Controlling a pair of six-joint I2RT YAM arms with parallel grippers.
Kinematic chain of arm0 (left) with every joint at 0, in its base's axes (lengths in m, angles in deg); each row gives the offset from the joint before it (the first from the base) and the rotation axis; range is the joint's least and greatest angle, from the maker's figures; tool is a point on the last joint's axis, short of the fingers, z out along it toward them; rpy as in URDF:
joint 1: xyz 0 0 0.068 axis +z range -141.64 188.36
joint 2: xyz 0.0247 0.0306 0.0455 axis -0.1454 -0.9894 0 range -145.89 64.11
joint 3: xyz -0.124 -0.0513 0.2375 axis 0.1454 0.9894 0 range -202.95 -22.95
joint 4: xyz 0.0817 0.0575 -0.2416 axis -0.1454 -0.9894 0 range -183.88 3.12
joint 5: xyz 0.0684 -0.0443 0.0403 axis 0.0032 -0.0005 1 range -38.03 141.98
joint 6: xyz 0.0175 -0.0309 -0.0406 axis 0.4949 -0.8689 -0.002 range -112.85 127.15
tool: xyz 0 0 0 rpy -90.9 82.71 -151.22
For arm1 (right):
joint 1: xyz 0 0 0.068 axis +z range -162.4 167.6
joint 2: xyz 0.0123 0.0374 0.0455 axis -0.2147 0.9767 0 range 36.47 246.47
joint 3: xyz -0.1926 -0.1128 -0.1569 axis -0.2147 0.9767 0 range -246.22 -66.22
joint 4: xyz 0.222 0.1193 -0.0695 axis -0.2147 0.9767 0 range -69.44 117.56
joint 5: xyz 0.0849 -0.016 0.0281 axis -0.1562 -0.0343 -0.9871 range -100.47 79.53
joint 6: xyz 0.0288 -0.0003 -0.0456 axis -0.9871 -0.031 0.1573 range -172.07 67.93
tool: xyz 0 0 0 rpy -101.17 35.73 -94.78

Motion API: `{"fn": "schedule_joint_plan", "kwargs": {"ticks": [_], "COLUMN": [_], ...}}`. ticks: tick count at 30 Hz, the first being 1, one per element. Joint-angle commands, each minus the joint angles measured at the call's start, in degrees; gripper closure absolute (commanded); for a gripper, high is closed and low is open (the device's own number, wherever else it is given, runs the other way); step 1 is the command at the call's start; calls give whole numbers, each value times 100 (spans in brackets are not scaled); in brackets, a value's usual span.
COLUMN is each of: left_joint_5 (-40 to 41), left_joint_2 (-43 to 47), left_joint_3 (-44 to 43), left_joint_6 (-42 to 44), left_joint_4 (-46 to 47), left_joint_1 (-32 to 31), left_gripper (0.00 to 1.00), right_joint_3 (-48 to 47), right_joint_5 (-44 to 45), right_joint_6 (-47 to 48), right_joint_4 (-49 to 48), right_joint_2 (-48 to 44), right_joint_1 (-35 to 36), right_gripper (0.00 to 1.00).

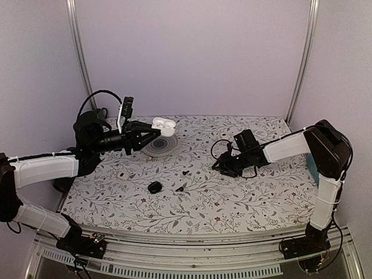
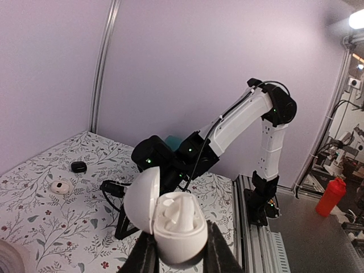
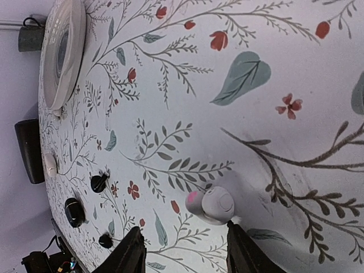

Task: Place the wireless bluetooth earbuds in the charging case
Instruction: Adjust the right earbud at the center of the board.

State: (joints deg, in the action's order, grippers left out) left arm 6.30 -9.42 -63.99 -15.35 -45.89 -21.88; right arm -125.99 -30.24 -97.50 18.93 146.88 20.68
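My left gripper (image 1: 152, 132) is shut on the white charging case (image 1: 163, 125), held up above the table's back left. In the left wrist view the case (image 2: 177, 227) sits between the black fingers (image 2: 222, 251) with its lid swung open to the left. A white earbud (image 2: 182, 213) rests in one well. My right gripper (image 1: 224, 167) is low over the table at centre right. In the right wrist view its jaws (image 3: 183, 239) stand open just short of a second white earbud (image 3: 211, 205), which lies on the cloth close to one fingertip (image 3: 233, 233).
A round white dish (image 1: 160, 145) lies under the raised case. A small white round piece (image 1: 122, 175) and black bits (image 1: 154, 187) (image 1: 185, 173) (image 1: 179, 189) lie on the flowered cloth (image 1: 244, 197). White walls close in the back and sides.
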Motion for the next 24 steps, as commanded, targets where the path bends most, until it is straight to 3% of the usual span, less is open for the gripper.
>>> {"fn": "schedule_joint_plan", "kwargs": {"ticks": [1,12,24], "left_joint_5": [14,21,-10], "left_joint_2": [106,123,73], "left_joint_3": [34,45,23], "left_joint_6": [54,55,27], "left_joint_4": [15,6,39], "left_joint_1": [73,80,80], "left_gripper": [100,100,100], "right_joint_3": [-512,-1693,-1397], "right_joint_5": [-69,271,526], "right_joint_6": [116,725,710], "right_joint_4": [50,780,938], "right_joint_2": [346,919,478], "right_joint_1": [-1,-3,1], "right_gripper": [50,49,49]}}
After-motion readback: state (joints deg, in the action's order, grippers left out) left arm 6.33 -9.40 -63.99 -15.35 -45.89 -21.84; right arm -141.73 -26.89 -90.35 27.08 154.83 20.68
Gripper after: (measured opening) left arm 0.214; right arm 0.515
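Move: The right earbud sits just at my right hand's half-open fingertips: about 2 cm ahead of the hand point, 1 cm to its right and 2 cm below. From that hand, the small black bud lies some 14 cm left and 2 cm back, and the round plate about 23 cm left and 11 cm ahead. My left hand, still holding the white case up high, has the earbud roughly 22 cm to its right, 12 cm ahead and 29 cm below. With my right hand I sweep forward about 5 cm and some 3 cm to the left, nudging the earbud along with a fingertip and rising 2 cm on the way. Then I sink back about 1 cm, easing slightly right. The fingers stay half open, the wrist tilts only a little, and I finish with the earbud in view between and beyond the fingertips, not gripped. ##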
